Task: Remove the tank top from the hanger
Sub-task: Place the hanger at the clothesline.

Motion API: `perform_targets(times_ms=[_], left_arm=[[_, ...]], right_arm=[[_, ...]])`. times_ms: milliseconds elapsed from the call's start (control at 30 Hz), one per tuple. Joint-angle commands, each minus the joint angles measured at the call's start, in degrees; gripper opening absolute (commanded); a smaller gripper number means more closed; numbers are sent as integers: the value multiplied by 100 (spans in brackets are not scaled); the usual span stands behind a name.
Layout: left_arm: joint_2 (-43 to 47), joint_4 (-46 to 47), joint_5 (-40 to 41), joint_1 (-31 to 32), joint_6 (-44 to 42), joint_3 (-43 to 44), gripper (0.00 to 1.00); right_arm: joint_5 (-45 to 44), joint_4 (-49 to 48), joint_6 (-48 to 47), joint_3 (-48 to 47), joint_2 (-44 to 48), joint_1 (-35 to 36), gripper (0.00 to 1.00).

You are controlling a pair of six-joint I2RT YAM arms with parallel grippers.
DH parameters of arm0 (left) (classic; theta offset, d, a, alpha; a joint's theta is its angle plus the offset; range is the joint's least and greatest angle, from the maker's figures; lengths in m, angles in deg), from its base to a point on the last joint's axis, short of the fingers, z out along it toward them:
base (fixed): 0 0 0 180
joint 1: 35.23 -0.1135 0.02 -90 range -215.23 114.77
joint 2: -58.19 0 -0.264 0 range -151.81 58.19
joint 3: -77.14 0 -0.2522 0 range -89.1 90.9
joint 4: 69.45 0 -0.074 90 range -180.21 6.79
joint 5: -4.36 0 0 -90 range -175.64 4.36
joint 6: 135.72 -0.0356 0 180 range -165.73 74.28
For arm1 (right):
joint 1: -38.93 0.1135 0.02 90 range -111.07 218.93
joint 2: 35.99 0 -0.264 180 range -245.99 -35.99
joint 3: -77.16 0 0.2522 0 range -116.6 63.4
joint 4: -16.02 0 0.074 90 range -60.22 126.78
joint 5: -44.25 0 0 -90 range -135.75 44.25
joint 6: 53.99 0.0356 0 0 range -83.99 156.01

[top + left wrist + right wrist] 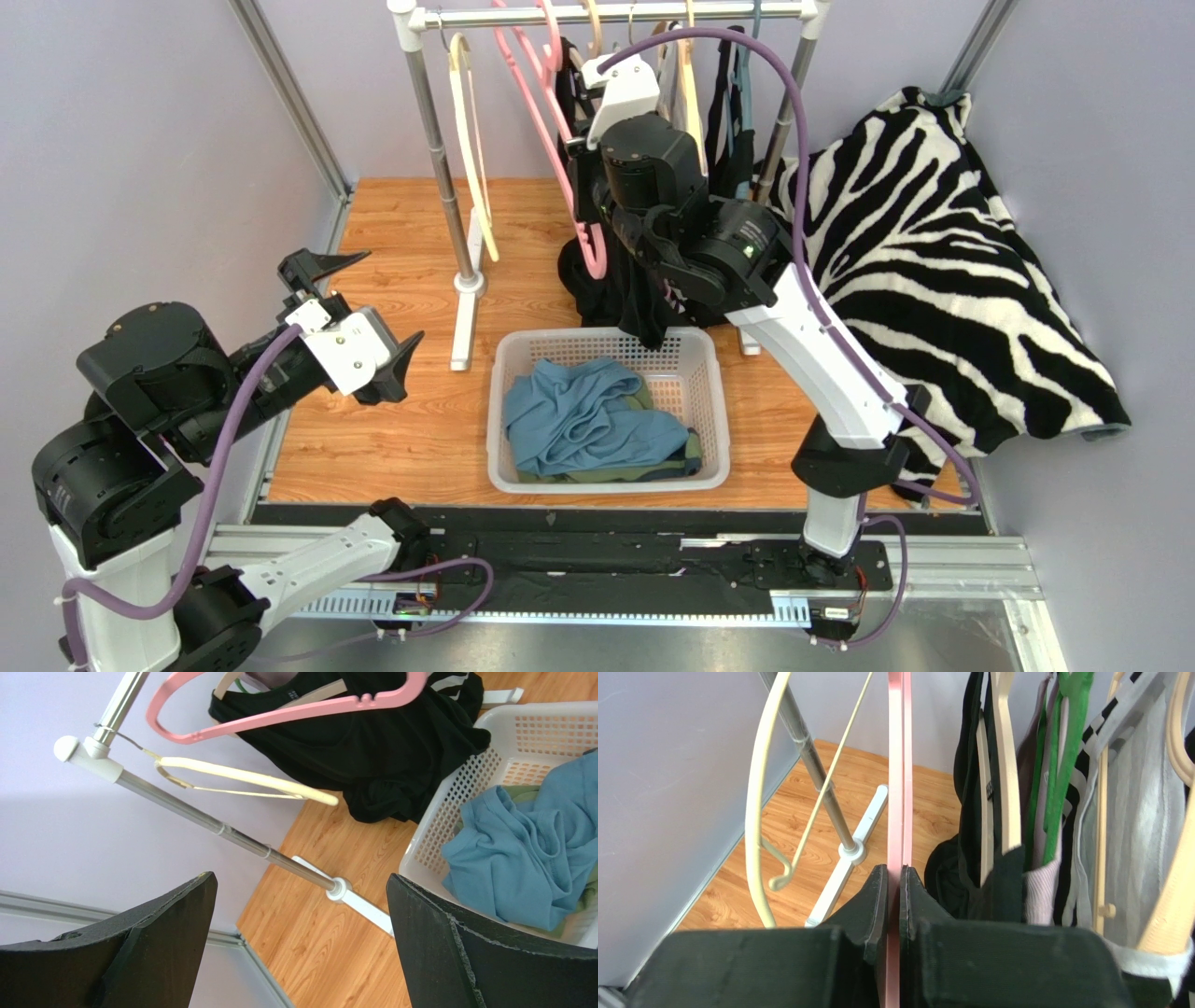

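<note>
The black tank top (617, 287) droops from a beige hanger (568, 168) on the rack, and its lower part bunches on the floor by the basket. From the left wrist, the black tank top (365, 756) hangs behind the pink hanger (281, 714). My right gripper (572, 84) is up near the rail. In its own view the right gripper (894, 871) is shut on the pink hanger (900, 777), with the black tank top (948, 875) just to its right. My left gripper (368, 311) hovers open and empty at the left; its fingers (435, 938) frame bare floor.
A white basket (606, 343) holding a blue garment (589, 420) sits in front of the rack. An empty cream hanger (470, 126) hangs left of the pink one, and several more clothed hangers (1074, 756) hang to its right. The rack's pole foot (467, 280) stands left of the basket. A zebra blanket (926, 238) covers the right side.
</note>
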Motion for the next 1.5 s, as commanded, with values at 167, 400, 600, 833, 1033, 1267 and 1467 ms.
perform_targets(times_ms=[167, 400, 600, 833, 1033, 1267, 1467], left_arm=[[87, 65, -170, -62, 167, -50, 99], [183, 3, -152, -62, 158, -155, 99], [201, -23, -134, -62, 158, -331, 99], [113, -67, -257, -88, 220, -252, 99], [25, -93, -284, -132, 229, -190, 99], [-27, -120, -354, -203, 272, -182, 99], [-141, -102, -503, -282, 334, -94, 99]], right_arm=[[-416, -907, -419, -361, -612, -92, 0], [-223, -1293, -393, -343, -780, -338, 0], [50, -1592, -367, -396, -972, -514, 0], [278, -1707, -332, -466, -1245, -698, 0], [489, -1760, -279, -510, -1439, -777, 0], [717, -1821, -332, -519, -1518, -769, 0], [657, -1996, -709, -510, -1588, -488, 0]])
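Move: The right gripper holds the pink hanger by its near end; the free spot on the rail for its hook lies about 26 cm ahead, 9 cm left and 10 cm above that hand. The cream hanger hangs some 20 cm ahead and 17 cm left, about level in height, while the black top is about 20 cm ahead, nearly in line sideways, and 15 cm lower. From the idle left hand, the rail spot is roughly 40 cm ahead, 14 cm right and 10 cm up. Keep the right fingers shut on the pink hanger and carry it forward about 10 cm towards the rail, between the cream hanger and the black top, sinking some 5 cm in two dips. Work left about 5 cm overall, easing briefly right midway and finishing with a leftward shift once the forward reach is done. Let the open left hand sink a couple of centimetres, clear of everything. ##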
